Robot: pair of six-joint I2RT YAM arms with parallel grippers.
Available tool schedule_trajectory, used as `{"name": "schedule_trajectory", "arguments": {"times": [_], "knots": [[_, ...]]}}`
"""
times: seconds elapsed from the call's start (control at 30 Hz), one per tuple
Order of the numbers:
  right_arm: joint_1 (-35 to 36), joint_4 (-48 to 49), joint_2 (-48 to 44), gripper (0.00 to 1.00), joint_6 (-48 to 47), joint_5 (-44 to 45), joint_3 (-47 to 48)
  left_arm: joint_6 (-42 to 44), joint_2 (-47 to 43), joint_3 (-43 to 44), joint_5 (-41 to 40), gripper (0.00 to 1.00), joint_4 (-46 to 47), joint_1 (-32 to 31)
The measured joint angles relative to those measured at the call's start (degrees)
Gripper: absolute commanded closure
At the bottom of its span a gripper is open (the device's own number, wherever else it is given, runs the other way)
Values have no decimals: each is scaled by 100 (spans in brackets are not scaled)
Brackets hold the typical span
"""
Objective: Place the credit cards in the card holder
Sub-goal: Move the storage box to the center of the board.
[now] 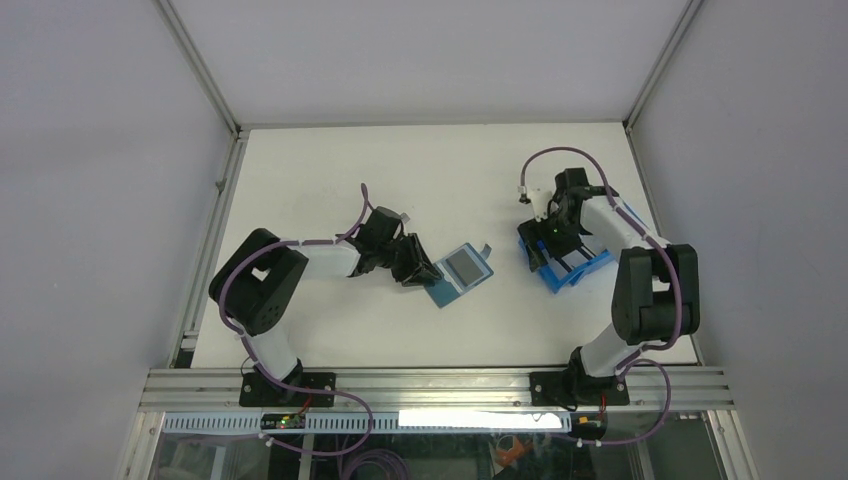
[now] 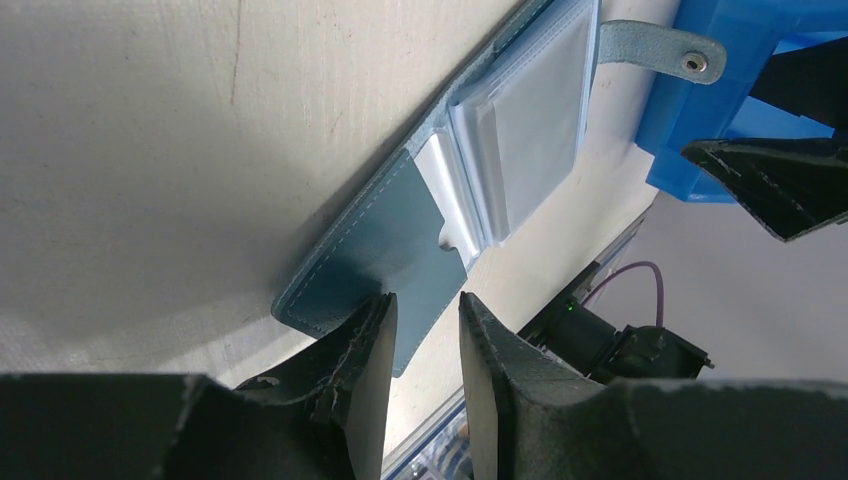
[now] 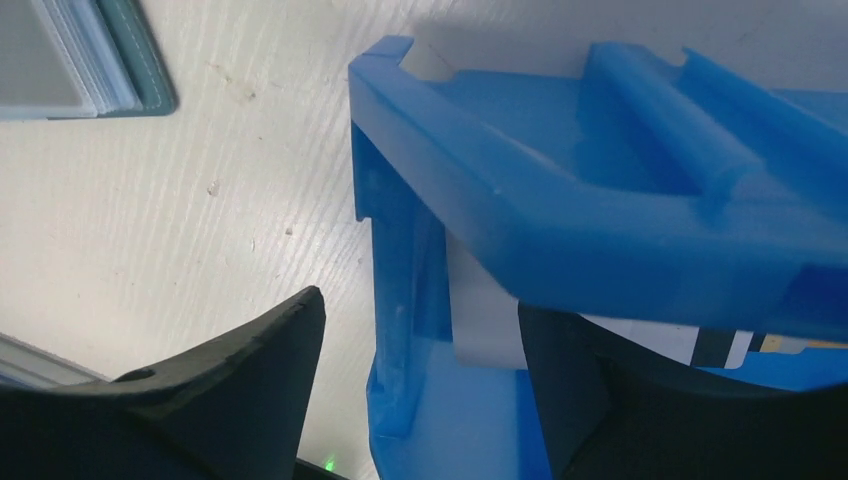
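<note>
The card holder (image 1: 462,270) lies open on the table, teal cover (image 2: 385,250) toward me and grey pockets (image 2: 530,110) up, with its snap tab (image 2: 660,48) pointing at the bin. My left gripper (image 2: 425,312) stands narrowly open at the cover's near corner, one fingertip (image 2: 375,325) resting on the cover. The credit cards lie in the bright-blue bin (image 3: 600,230): a white card (image 3: 485,320) and one with dark bars (image 3: 715,347). My right gripper (image 3: 420,335) is open wide astride the bin's wall, one finger outside and one inside beside the white card.
The blue bin (image 1: 570,265) sits right of the holder (image 3: 90,60), with a strip of bare white table between them. The metal frame rail (image 1: 440,385) runs along the near edge. The right gripper's dark fingers (image 2: 790,180) show in the left wrist view.
</note>
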Motion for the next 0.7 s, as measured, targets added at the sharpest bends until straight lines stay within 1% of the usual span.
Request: {"name": "schedule_trajectory", "arguments": {"times": [0.13, 0.2, 0.27, 0.37, 0.43, 0.47, 0.5, 0.6, 0.63, 0.7], "knots": [[26, 85, 31, 38, 155, -52, -2, -2, 0, 0, 0, 69, 2, 0], [66, 79, 31, 39, 234, -114, -2, -2, 0, 0, 2, 69, 2, 0], [133, 81, 31, 37, 302, -153, -2, -4, 0, 0, 0, 69, 4, 0], [275, 107, 26, 32, 389, -85, -33, -7, 2, 0, 2, 69, 9, 0], [376, 155, 15, 32, 442, 59, -94, -9, 4, 0, 2, 70, 13, 0], [413, 177, 15, 34, 461, 133, -111, -13, 4, 0, 2, 70, 20, 0], [426, 197, 15, 40, 468, 164, -125, -15, 4, 0, 2, 70, 28, 0], [461, 190, 15, 61, 496, 195, -127, -33, 4, 0, 2, 70, 81, 0], [463, 186, 15, 67, 518, 188, -127, -37, 4, 0, 2, 70, 92, 0], [468, 181, 15, 70, 533, 173, -125, -46, 4, 0, 0, 70, 109, 0]]}}
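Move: The storage box's middle lies about 5 cm ahead and 6 cm to the right of the right gripper, some 3 cm below; its left wall is already between the open fingers, about 2 cm to the left of the gripper's middle. The credit cards inside are roughly 6 cm right and 3 cm ahead. The open card holder lies some 20 cm left and 2 cm back. From the left gripper the box is about 33 cm right and 10 cm ahead. Bring the right gripper about 2 cm to the left towards the storage box's left wall, settling barely half a centimetre lower, wrist unturned. Keep one finger inside the box and the other outside it, and close the fingers around the wall from wide open to a bit over a third, narrowing most at the end of the reach. ##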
